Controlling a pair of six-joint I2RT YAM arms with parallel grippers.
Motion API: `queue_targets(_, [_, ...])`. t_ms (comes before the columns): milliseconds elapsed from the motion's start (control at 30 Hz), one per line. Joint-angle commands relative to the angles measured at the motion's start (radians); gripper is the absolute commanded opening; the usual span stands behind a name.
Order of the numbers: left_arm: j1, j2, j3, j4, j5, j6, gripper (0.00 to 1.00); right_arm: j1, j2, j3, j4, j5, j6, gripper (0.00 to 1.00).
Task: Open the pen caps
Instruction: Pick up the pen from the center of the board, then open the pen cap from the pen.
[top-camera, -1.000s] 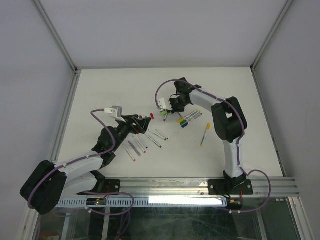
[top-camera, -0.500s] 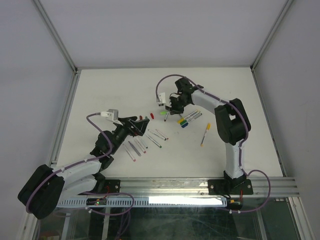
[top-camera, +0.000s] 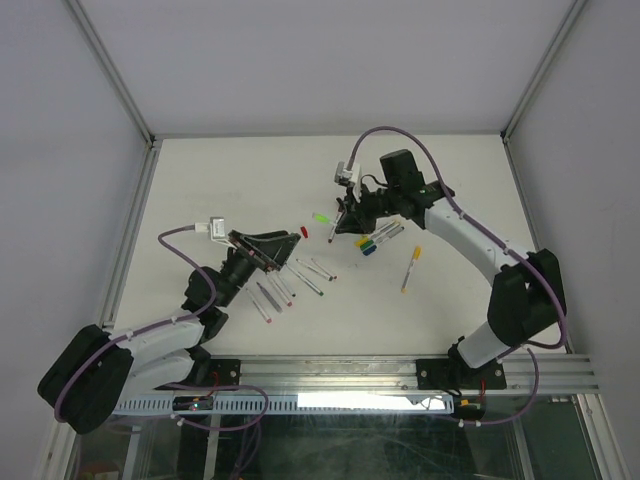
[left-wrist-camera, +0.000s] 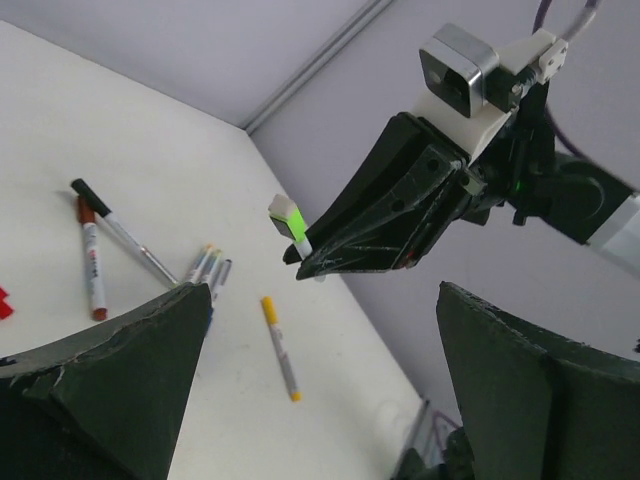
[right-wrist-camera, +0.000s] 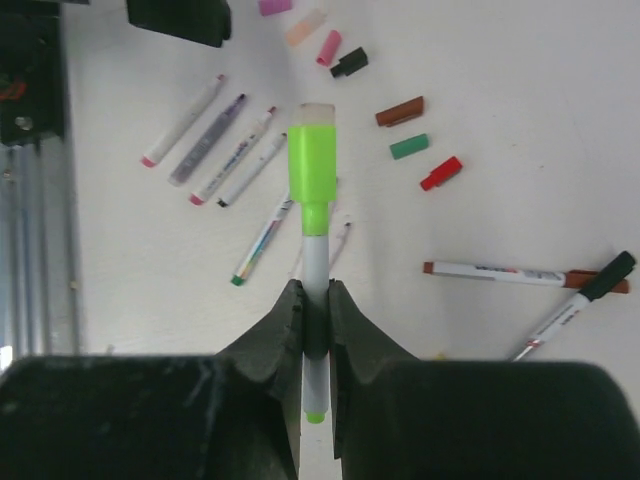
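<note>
My right gripper (right-wrist-camera: 314, 300) is shut on the white barrel of a pen (right-wrist-camera: 315, 262) and holds it above the table. Its bright green pen cap (right-wrist-camera: 311, 165) sits on the end, pointing away from the jaws. From above, that cap (top-camera: 321, 217) sticks out left of the right gripper (top-camera: 350, 215). My left gripper (top-camera: 285, 247) stands wide open a short way left of it, with nothing between its fingers (left-wrist-camera: 120, 370). The left wrist view looks at the capped pen (left-wrist-camera: 288, 222) from the side. Loose pen caps lie on the table: red (right-wrist-camera: 441, 172), green (right-wrist-camera: 409, 146), brown (right-wrist-camera: 400, 111).
Several uncapped pens (top-camera: 295, 282) lie in a row below the left gripper. A bundle of capped pens (top-camera: 378, 237) lies under the right arm, and a yellow pen (top-camera: 410, 268) to its right. A brown pen (right-wrist-camera: 500, 272) and a black-capped pen (right-wrist-camera: 580, 300) lie nearby.
The right gripper closed on the green-capped pen and lifted it off the table while its arm stretched out. The left gripper tilted up toward it and stayed open.
</note>
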Motion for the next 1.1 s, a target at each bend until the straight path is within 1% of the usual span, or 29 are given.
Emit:
queue_targets(0, [-0.013, 0.04, 0.045, 0.138, 0.032, -0.211, 0.99, -0.01, -0.116, -0.104, 0.106, -0.116, 0.253, 0.0])
queue_targets(100, [-0.051, 0.067, 0.052, 0.161, -0.047, -0.262, 0.98, -0.029, -0.168, -0.171, 0.193, -0.161, 0.31, 0.0])
queue_targets(233, [-0.135, 0.109, 0.077, 0.161, -0.205, -0.257, 0.97, -0.038, -0.173, -0.19, 0.216, -0.197, 0.327, 0.0])
queue_targets(300, [-0.168, 0.138, 0.102, 0.144, -0.259, -0.265, 0.95, -0.037, -0.167, -0.196, 0.226, -0.206, 0.34, 0.0])
queue_targets(433, [-0.204, 0.201, 0.154, 0.115, -0.324, -0.253, 0.89, -0.037, -0.164, -0.205, 0.241, -0.218, 0.356, 0.0])
queue_targets(567, [-0.221, 0.264, 0.198, 0.147, -0.342, -0.226, 0.81, -0.035, -0.15, -0.208, 0.245, -0.24, 0.37, 0.0])
queue_targets(733, [-0.223, 0.329, 0.226, 0.203, -0.325, -0.209, 0.71, -0.035, -0.142, -0.21, 0.264, -0.281, 0.403, 0.0])
queue_targets(800, [-0.223, 0.345, 0.229, 0.22, -0.315, -0.209, 0.66, -0.035, -0.14, -0.214, 0.275, -0.295, 0.421, 0.0])
queue_targets(867, [-0.223, 0.356, 0.23, 0.226, -0.305, -0.211, 0.64, -0.036, -0.132, -0.214, 0.28, -0.308, 0.432, 0.0])
queue_targets(1067, [-0.223, 0.375, 0.234, 0.245, -0.273, -0.211, 0.52, -0.036, -0.094, -0.214, 0.293, -0.335, 0.47, 0.0])
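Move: The lime-green cap of the pen held in the right hand lies about 9 cm ahead of the left fingers, 8 cm to their right, and roughly level. From the right hand, the open left fingers are some 13 cm left, 7 cm back and 5 cm higher. On the table 16 cm below the right hand, a brown pen lies about 7 cm ahead and 1 cm left; a coloured pen trio 5 cm ahead, 12 cm right. A red cap is 10 cm left of the brown pen and 1 cm nearer. Still pinching the pen near its bottom end, the right hand draws back about 5 cm, mostly at the start, and rises slightly, tilting some 25 degrees. The left hand swings about 6 cm right towards the cap, then also reaches forward around 3 cm, dipping its fingertips about 10 degrees, and closes its wide-open fingers to roughly half around the green cap; a squeeze can't be seen yet. ##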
